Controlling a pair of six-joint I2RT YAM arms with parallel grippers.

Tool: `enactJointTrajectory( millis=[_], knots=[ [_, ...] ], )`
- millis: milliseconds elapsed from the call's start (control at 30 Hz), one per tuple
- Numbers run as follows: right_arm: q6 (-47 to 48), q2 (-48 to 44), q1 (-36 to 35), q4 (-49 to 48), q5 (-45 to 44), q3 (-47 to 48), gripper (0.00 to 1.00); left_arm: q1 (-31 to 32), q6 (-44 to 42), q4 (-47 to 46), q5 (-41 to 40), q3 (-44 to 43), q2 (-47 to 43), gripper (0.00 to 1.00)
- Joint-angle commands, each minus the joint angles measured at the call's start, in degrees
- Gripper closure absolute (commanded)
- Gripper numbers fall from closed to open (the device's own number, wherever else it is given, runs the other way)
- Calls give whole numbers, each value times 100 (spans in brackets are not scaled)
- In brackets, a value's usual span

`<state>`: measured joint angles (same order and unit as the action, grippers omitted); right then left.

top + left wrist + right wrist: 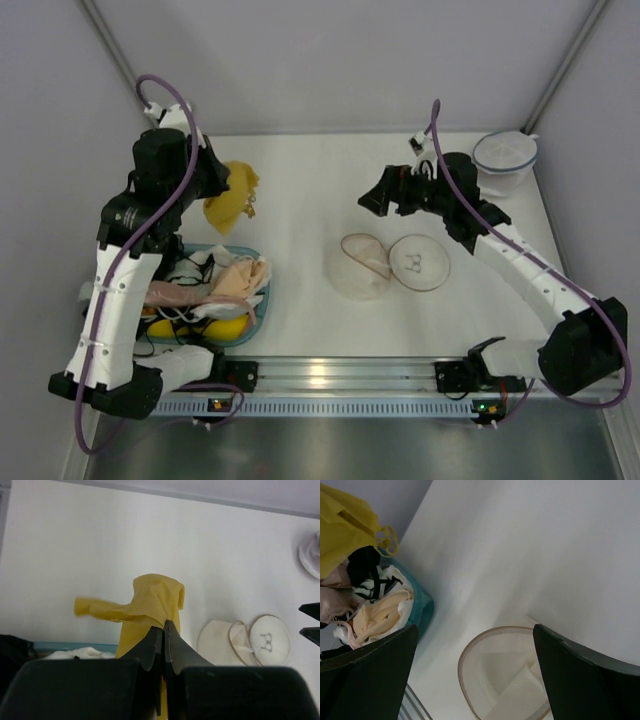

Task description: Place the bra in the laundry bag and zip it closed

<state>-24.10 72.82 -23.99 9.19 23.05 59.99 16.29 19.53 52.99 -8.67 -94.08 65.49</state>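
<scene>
My left gripper (164,626) is shut on the mustard-yellow bra (150,605) and holds it hanging above the table's left side, over the far end of the teal basket; it shows in the top view (232,195) too. The laundry bag (362,266) lies open in the middle of the table, its tan-rimmed lid (419,262) with a small dark mark flipped to the right. My right gripper (372,200) is open and empty, above and behind the bag. The right wrist view shows the bag's open rim (505,675) below its fingers and the bra (345,525) at the far left.
A teal basket (259,305) at the left holds peach, pink, white and black garments and something yellow. A second round bag with a blue rim (504,160) stands at the back right corner. Grey walls close the back and sides.
</scene>
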Motion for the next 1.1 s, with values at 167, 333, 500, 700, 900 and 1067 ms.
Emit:
enactJointTrajectory(
  millis=[167,333,500,700,900,1067],
  knots=[
    [-332,382,-448,-1717,567,312,1,102,279,-1904,1491,162,86,100],
    [-175,663,-817,-2193,561,382,1,102,727,-2276,1465,268,270,100],
    [-77,997,-1081,-2254,543,716,1,102,1919,-2626,359,827,228,100],
    [-254,1331,-1327,-2011,-10,1163,1,111,3073,-3163,-1522,1630,-177,100],
    [528,1621,-2011,-1570,-924,1893,1,120,3803,-3137,-2639,2008,-371,100],
    [573,2105,-2408,-1929,-1118,2193,1,120,4120,-2883,-2895,1894,-196,100]
  ],
)
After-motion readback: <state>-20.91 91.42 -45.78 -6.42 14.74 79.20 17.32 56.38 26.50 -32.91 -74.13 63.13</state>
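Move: My left hand already grips the yellow bra, whose middle hangs roughly 10 cm below it. The open laundry bag lies about 29 cm right, 3 cm back and some 36 cm below that hand; the clothes basket is 11 cm back, 9 cm left and about 30 cm down. For my empty right hand, the bra is about 33 cm left, 1 cm back and 4 cm higher, and the bag 6 cm left, 4 cm back, 23 cm down. I bring my wide-open right hand left some 17 cm towards the hanging bra, climbing about 7 cm mostly late on and tipping the fingers up a little. Keeping its pinch on the bra, my left hand swings right and forward with a slight rise, then dips and sweeps back left about 9 cm, rolling its left side down and turning counter-clockwise some 30 degrees. ##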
